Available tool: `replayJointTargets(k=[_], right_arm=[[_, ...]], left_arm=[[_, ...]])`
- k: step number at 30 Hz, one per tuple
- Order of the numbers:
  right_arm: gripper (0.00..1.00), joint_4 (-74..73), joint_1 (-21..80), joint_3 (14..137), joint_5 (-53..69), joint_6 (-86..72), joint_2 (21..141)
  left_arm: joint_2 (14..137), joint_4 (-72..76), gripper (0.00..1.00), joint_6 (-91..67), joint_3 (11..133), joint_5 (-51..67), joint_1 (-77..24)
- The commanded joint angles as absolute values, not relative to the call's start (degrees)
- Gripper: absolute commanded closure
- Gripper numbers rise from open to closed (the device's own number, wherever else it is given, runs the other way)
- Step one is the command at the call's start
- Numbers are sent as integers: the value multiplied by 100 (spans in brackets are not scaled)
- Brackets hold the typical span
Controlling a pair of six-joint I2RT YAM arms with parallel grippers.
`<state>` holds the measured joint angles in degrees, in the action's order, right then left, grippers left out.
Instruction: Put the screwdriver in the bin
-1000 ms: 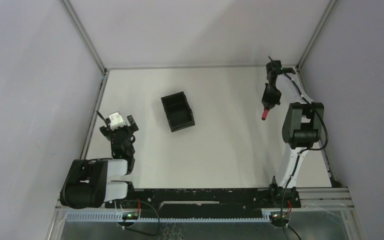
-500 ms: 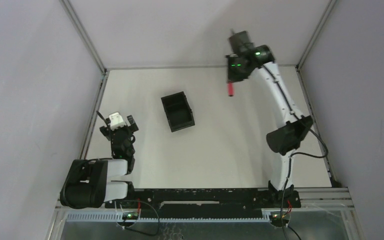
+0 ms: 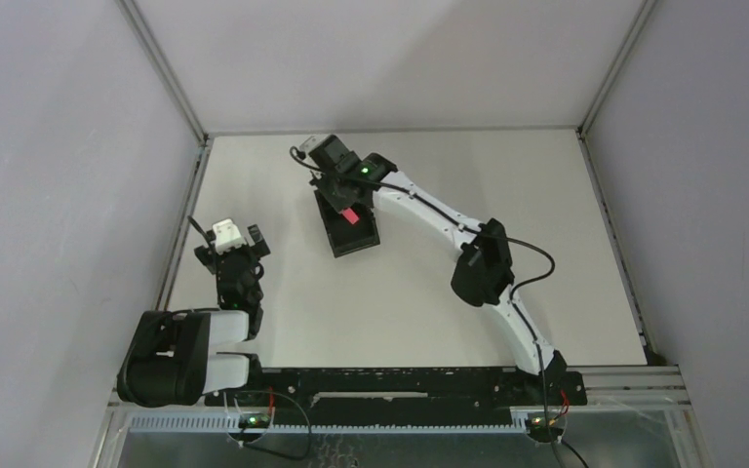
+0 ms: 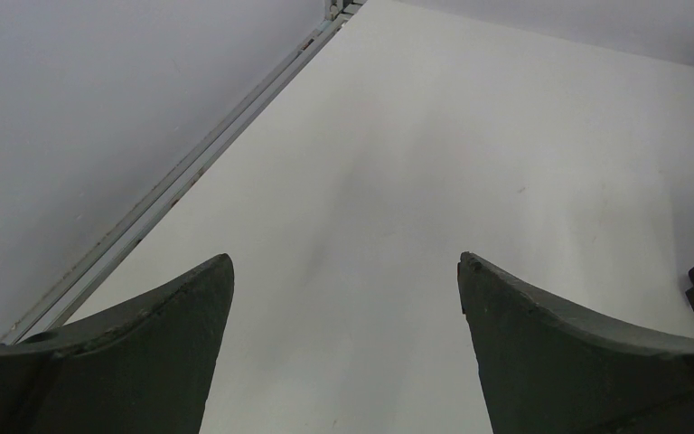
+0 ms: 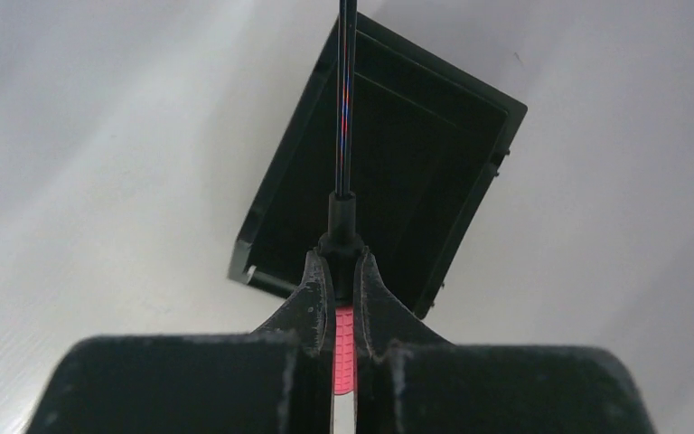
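Observation:
The black bin (image 3: 349, 230) sits on the white table left of centre. My right gripper (image 3: 346, 200) hangs over the bin's far half, shut on the screwdriver (image 3: 350, 214), whose red handle shows above the bin. In the right wrist view the gripper (image 5: 342, 262) clamps the red handle (image 5: 344, 348), and the thin dark shaft (image 5: 346, 99) points out over the bin (image 5: 416, 172) below. My left gripper (image 3: 239, 249) rests at the near left, open and empty; its fingers (image 4: 172, 316) stand wide apart over bare table (image 4: 352, 208).
The table's left rail (image 3: 183, 210) runs beside my left arm. Grey walls enclose the table on three sides. The right arm's forearm (image 3: 483, 261) stretches across the table's middle.
My right arm has swung from the far right corner leftward across the back of the table, carrying the screwdriver to a spot over the bin. The left arm has not moved.

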<state>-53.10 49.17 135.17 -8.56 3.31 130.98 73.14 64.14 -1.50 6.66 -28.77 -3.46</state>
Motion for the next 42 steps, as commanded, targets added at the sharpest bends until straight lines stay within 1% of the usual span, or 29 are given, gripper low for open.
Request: replayJointTargets(k=[1, 9, 14, 15, 16, 17, 18, 19, 21, 23, 25, 30, 32, 33, 34, 35, 36, 37, 40, 42], right_arm=[[100, -4696, 4792, 13559, -1246, 690, 13462], [100, -4389, 4806, 13276, -1560, 763, 13963], [100, -4311, 4811, 12838, -1501, 767, 13879], [96, -4305, 4820, 12816, -1506, 751, 13872], [83, -4303, 4824, 12807, -1507, 728, 13850], [76, -4313, 4833, 12825, -1503, 703, 13847], [65, -4307, 4846, 12838, -1522, 669, 13811], [59, -4288, 4855, 12840, -1528, 640, 13773], [54, -4230, 4875, 12841, -1564, 565, 13679], [53, -4163, 4878, 12845, -1607, 473, 13571], [53, -4118, 4886, 12841, -1644, 397, 13437], [56, -4070, 4925, 12841, -1662, 253, 12985], [56, -4065, 4931, 12829, -1657, 223, 12753], [54, -4058, 4931, 12783, -1653, 215, 12589], [50, -4034, 4921, 12708, -1699, 215, 12499], [37, -3998, 4910, 12609, -1787, 193, 12364], [12, -3984, 4894, 12505, -1944, 148, 12191], [2, -3941, 4876, 12374, -2093, 101, 12043], [0, -3552, 4744, 11672, -2293, 33, 11489], [0, -3124, 4576, 11000, -2201, 18, 11031]], left_arm=[[7310, 6565, 2, -97, 931, -2856, -334], [7304, 6564, 2, -97, 929, -2856, -336], [7300, 6565, 2, -97, 930, -2856, -336], [7303, 6564, 2, -97, 931, -2856, -334], [7305, 6565, 2, -94, 925, -2856, -336], [7304, 6565, 2, -96, 929, -2856, -335], [7310, 6565, 2, -97, 930, -2856, -334], [7299, 6563, 2, -97, 924, -2856, -334], [7303, 6565, 2, -96, 924, -2856, -336], [7304, 6565, 2, -97, 930, -2856, -335], [7303, 6565, 2, -97, 928, -2856, -334], [7298, 6563, 2, -97, 931, -2856, -334], [7305, 6561, 2, -97, 926, -2856, -334], [7308, 6561, 2, -97, 930, -2856, -334], [7304, 6564, 2, -97, 929, -2856, -334], [7299, 6565, 2, -97, 924, -2856, -342], [7301, 6565, 2, -97, 923, -2856, -335], [7297, 6565, 2, -97, 927, -2856, -334], [7310, 6565, 2, -97, 928, -2856, -334], [7304, 6565, 2, -96, 926, -2856, -334]])
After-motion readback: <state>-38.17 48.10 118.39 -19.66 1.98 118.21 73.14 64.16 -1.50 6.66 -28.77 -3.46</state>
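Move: The right hand already holds the screwdriver above the bin. The bin's middle is about 15 cm below the right hand, 1 cm ahead of it and some 2 cm to its right, with nothing else near. From the idle left hand, the bin lies about 7 cm ahead, 23 cm to the right and 8 cm lower. The right hand lowers the screwdriver about 12 cm into the bin, opens, lets go and rises some 17 cm. ##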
